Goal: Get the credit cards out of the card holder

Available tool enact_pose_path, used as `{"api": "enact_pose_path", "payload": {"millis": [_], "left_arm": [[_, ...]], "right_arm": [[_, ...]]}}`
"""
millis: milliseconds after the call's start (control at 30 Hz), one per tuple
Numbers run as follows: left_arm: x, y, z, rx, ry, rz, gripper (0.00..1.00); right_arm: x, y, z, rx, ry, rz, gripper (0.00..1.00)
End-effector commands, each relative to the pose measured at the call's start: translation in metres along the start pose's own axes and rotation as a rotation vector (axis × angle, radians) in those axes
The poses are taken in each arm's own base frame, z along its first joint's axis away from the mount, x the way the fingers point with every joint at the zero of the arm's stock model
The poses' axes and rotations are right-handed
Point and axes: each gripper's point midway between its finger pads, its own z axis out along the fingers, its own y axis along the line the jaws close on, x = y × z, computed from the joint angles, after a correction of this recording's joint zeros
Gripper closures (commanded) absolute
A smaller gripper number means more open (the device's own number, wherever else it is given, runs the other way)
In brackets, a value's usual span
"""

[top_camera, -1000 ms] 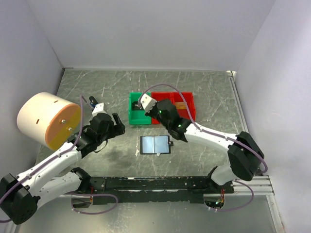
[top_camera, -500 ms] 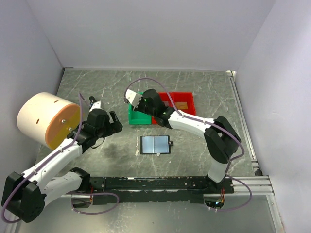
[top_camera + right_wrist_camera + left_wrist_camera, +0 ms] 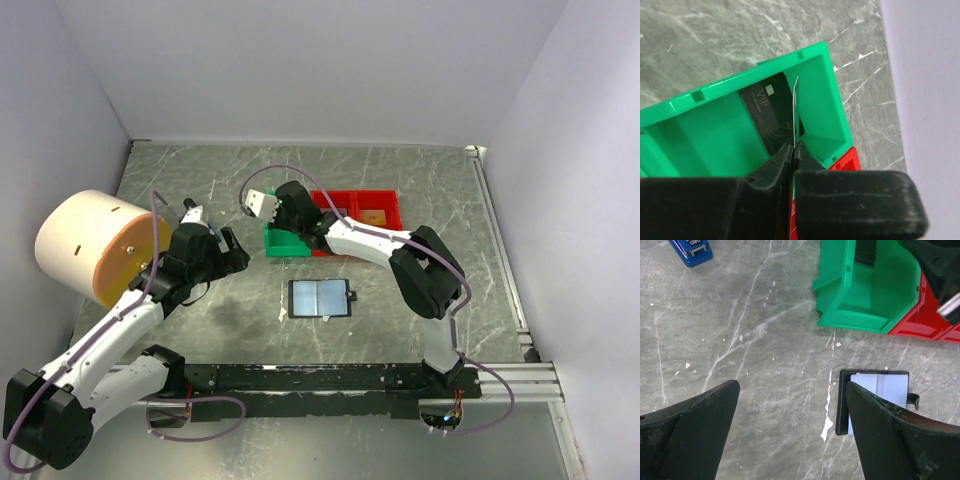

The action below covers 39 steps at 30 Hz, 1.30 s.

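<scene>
The card holder (image 3: 320,299) lies open and flat on the table, pale blue sleeves facing up; in the left wrist view the card holder (image 3: 842,405) is partly behind one finger. My left gripper (image 3: 230,255) (image 3: 792,385) hangs open to its left, holding nothing. My right gripper (image 3: 283,222) (image 3: 794,150) is shut on a thin silvery credit card (image 3: 795,110), seen edge-on, over the green bin (image 3: 285,243) (image 3: 825,100). A black credit card (image 3: 771,112) lies inside that bin. An orange-gold card (image 3: 372,215) rests in the red bin (image 3: 385,200).
A big cream and orange cylinder (image 3: 95,248) stands at the left. A small blue stick-shaped object (image 3: 690,250) lies on the table behind my left gripper. The red bin (image 3: 930,320) adjoins the green bin (image 3: 870,295) on its right.
My right arm has swung left and down over the green bin, with the card in it. My left gripper has drawn back slightly and opened fully.
</scene>
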Motion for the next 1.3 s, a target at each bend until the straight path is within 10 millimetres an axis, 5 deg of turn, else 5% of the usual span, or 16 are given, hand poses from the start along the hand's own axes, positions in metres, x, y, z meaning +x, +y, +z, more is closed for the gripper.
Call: {"api": "enact_pose_path", "payload": {"millis": [0,433,733,900,1100,1267], "left_arm": [[-0.012,-0.01,-0.012,0.053,-0.024,0.011,0.0],[-0.036,-0.009,-0.039,0.052,-0.143,-0.047,0.0],[-0.033,-0.01,-0.036,0.052,-0.117,-0.038,0.0],[-0.03,-0.005,-0.034,0.032,-0.115,-0.03,0.0],[-0.029,-0.009,-0.03,0.044,-0.101,-0.017,0.0],[-0.024,-0.014,-0.025,0.065,-0.062,0.01,0.0]], "right_arm": [[0.009,-0.006,0.007,0.016,0.047,-0.078,1.0],[0.027,-0.002,0.043,0.05,0.08,-0.118,1.0],[0.041,0.001,0.065,0.068,0.092,-0.188,0.94],[0.046,0.001,0.06,0.094,0.091,-0.234,0.79],[0.026,-0.003,0.041,0.061,0.004,-0.183,0.47],[0.012,-0.013,0.028,0.06,-0.033,-0.151,0.4]]}}
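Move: The right hand, still pinching a dark card, is bound for the black VIP card in the green box: about 6 cm ahead, 3 cm to its left and 10 cm below. The silver card in the red box lies level with the VIP card, 11 cm to its right; the card holder is about 14 cm behind the hand and 5 cm right. From the left hand the VIP card is roughly 22 cm ahead and 14 cm right. Downwards and a little forward, the right hand sinks about 7 cm and advances 4 cm, taking the pinched card into the green box over the VIP card while its left side dips some 10 degrees. Low down, its fingers open to over half, let go of the card, and the hand backs up about 2.5 cm. Meanwhile the empty left hand rises 4 cm, then eases partly back down, fingers still wide. ##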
